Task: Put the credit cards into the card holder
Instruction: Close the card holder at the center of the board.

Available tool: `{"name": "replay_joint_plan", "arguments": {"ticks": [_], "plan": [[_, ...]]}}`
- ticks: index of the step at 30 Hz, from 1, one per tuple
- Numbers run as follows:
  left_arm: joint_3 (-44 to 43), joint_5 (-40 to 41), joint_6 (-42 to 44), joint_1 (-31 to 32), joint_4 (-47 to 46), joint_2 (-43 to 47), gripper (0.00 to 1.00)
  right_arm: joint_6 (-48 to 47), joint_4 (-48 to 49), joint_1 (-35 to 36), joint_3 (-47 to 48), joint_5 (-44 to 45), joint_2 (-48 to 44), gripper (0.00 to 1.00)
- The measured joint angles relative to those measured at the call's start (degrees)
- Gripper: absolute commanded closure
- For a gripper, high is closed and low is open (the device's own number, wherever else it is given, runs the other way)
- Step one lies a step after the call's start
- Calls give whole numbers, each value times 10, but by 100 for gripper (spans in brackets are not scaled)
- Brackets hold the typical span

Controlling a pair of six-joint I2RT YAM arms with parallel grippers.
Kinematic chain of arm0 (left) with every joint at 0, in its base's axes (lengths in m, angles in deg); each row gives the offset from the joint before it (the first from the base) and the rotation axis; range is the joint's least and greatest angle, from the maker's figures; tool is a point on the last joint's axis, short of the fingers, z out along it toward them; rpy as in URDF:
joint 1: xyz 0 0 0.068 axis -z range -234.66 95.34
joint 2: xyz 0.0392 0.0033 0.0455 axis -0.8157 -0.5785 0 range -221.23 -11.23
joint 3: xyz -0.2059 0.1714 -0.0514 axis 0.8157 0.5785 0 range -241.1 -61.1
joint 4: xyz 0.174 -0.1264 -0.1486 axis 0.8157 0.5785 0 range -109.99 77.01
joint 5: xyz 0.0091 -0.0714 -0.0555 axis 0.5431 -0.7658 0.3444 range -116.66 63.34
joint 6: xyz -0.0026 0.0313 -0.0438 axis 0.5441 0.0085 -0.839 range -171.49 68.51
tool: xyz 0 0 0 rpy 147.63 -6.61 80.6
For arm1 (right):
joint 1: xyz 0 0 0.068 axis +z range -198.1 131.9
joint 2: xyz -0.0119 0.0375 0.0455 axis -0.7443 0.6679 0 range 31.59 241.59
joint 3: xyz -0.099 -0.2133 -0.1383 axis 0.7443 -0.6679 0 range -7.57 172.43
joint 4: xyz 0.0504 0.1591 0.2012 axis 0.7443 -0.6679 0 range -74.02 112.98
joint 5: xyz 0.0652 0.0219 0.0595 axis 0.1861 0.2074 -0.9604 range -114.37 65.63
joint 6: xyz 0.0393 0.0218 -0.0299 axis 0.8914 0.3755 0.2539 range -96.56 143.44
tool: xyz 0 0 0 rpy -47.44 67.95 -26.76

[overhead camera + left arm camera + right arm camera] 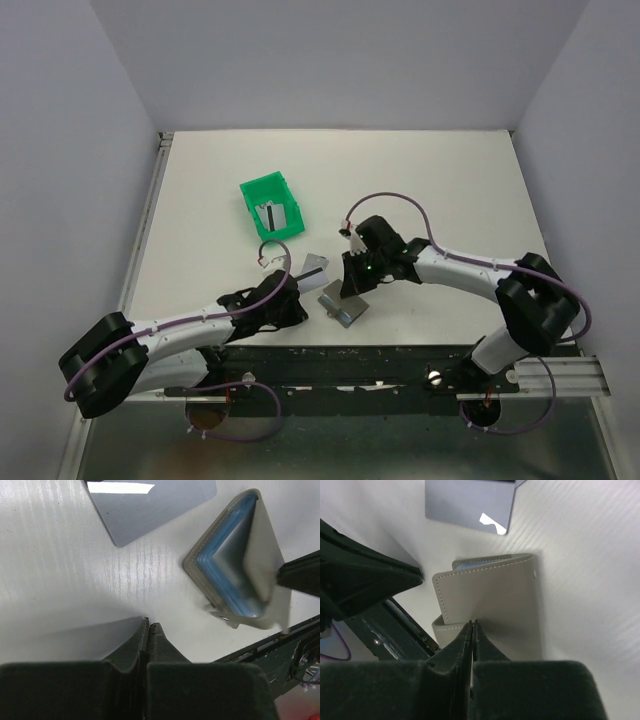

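The grey-brown card holder (343,306) lies near the table's front edge, partly open, with its light blue inside (235,565) showing. My right gripper (473,623) is shut on the edge of the holder's upper flap (490,595), which is raised off the lower half. Two overlapping silver-grey credit cards lie on the table just beyond the holder (150,510) (467,502). Another credit card (270,217) stands inside the green bin. My left gripper (149,625) is shut with nothing in it, low over the table just left of the holder.
A green plastic bin (252,193) sits mid-table, behind the left arm. The black rail of the table's front edge (280,645) runs right beside the holder. Grey walls enclose the table on three sides.
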State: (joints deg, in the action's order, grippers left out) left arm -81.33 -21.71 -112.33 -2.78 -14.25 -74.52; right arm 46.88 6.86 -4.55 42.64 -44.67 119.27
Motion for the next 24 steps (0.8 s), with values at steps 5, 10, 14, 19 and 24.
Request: {"name": "replay_joint_plan", "arguments": {"ticks": [5,10,14,19,24], "plan": [[0,0,0,0,0,0,100,0,8,42,2,-10,67,91],[-8,3,5,0,31,20,100,9,8,58,21,2,90,91],[-39,8,24,0,54,57,100,21,8,59,22,12,89,91],[-94,5,58,0,32,63,100,40,17,59,15,14,87,91],[-99,-16,70,0,5,10,100,64,31,59,9,13,85,88]]}}
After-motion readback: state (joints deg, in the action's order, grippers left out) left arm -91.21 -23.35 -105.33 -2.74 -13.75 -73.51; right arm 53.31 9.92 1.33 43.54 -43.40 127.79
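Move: The half-folded card holder lies under the right hand, its middle some 3 cm back and 4 cm below, with the fingertips already against the raised cover. The striped card lies roughly 3 cm ahead of the right hand and 8 cm to its left; the pale card is about 9 cm ahead and 7 cm left. From the left hand, low beside the holder, the holder is about 10 cm right and 3 cm ahead. The right hand pushes the holder's cover down and closed with its nearly shut fingertips, sinking about 4 cm while drawing back and to the left some 2.5 cm each, then stays there, holding the cover down. The left hand, waiting beside the holder at first, then lifts with shut fingers about 8 cm while swinging right and forward to come in over the holder's left side, its fingers tipping up some 10 degrees, and starts to sink again at the end without touching. ##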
